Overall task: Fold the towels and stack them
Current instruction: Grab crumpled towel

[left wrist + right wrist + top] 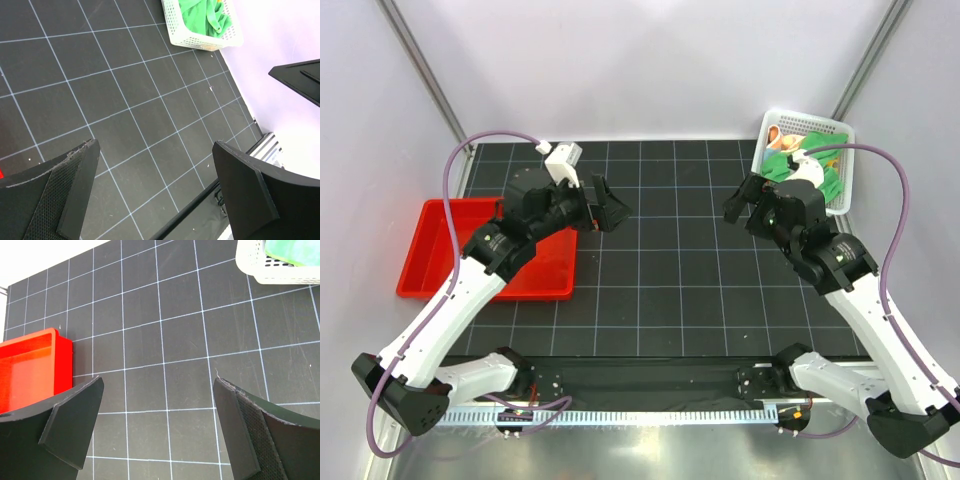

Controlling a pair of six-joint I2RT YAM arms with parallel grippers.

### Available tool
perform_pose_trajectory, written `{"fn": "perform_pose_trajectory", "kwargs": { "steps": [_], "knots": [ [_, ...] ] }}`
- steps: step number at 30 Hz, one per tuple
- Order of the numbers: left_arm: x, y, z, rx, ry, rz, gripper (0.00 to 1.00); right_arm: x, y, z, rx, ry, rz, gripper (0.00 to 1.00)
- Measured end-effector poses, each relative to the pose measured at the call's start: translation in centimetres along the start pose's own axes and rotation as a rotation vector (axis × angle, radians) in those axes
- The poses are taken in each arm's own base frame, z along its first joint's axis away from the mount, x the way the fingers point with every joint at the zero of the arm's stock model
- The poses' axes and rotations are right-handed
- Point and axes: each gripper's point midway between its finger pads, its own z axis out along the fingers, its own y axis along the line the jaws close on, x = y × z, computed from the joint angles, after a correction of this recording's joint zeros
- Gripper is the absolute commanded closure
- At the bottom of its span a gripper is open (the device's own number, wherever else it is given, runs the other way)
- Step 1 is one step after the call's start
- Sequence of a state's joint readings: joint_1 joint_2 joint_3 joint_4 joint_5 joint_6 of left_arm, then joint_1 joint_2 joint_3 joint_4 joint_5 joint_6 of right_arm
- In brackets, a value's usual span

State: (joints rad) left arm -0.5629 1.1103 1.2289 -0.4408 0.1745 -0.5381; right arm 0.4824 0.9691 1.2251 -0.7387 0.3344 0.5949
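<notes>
A plain green towel (836, 183) lies bunched in the white mesh basket (810, 122) at the far right, partly hidden by my right wrist. An orange towel (781, 136) shows at the basket's far left corner. The dark blue towel is out of view. The green towel also shows in the left wrist view (200, 15) and the right wrist view (295, 250). My left gripper (610, 205) (155, 150) is open and empty above the mat. My right gripper (738, 205) (159, 385) is open and empty, just left of the basket.
A red plastic tray (440, 260) (30, 365) sits at the mat's left edge, under my left arm. The black grid mat (670, 260) lies between the grippers. The basket (200, 42) (265, 272) stands against the right wall.
</notes>
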Motion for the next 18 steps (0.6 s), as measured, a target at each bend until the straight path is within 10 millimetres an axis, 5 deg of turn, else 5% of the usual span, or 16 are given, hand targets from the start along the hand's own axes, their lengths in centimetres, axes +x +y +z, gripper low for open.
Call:
{"fn": "perform_pose_trajectory", "kwargs": {
  "steps": [7, 10, 12, 14, 18],
  "knots": [
    [0.1, 0.1, 0.1, -0.003, 0.004, 0.0, 0.0, -1.2, 0.7, 1.3, 0.011, -0.021, -0.053, 0.0],
    [0.4, 0.6, 0.1, -0.033, 0.022, 0.004, 0.0, -3.4, 1.0, 4.0, 0.078, -0.042, -0.083, 0.02],
    [0.5, 1.0, 0.1, -0.05, 0.032, 0.01, 0.0, -5.1, 0.5, 7.0, 0.13, -0.036, -0.076, 0.12],
    [0.6, 1.1, 0.1, -0.058, 0.039, 0.012, 0.01, -7.1, -1.5, 11.2, 0.21, -0.023, -0.057, 0.15],
    [1.0, 1.3, 0.0, -0.065, 0.052, 0.01, 0.0, -8.8, -9.2, 18.3, 0.431, 0.034, -0.052, 0.3]
  ]
}}
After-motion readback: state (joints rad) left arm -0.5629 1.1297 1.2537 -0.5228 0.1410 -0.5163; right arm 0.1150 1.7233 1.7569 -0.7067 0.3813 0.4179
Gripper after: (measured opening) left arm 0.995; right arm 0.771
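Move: The green towel lies crumpled in the white basket, about 26 cm ahead of the right hand, 24 cm to its right and 26 cm below. The basket's middle is some 27 cm ahead and 22 cm right. An orange-and-white cloth beside the towel sits roughly 34 cm ahead and 15 cm right of the hand. From the idle left hand the green towel is about 26 cm ahead and 50 cm to the right, well below. Touching nothing yet, the right hand sweeps towards the green towel in the white basket, about 20 cm forward and 10 cm right, gathering speed. It lifts a trace at first, then sinks to end some 4 cm lower. The wrist swings nearly 20 degrees clockwise, tips down about 10 and rolls its left side down, while the wide-open fingers start to narrow. ##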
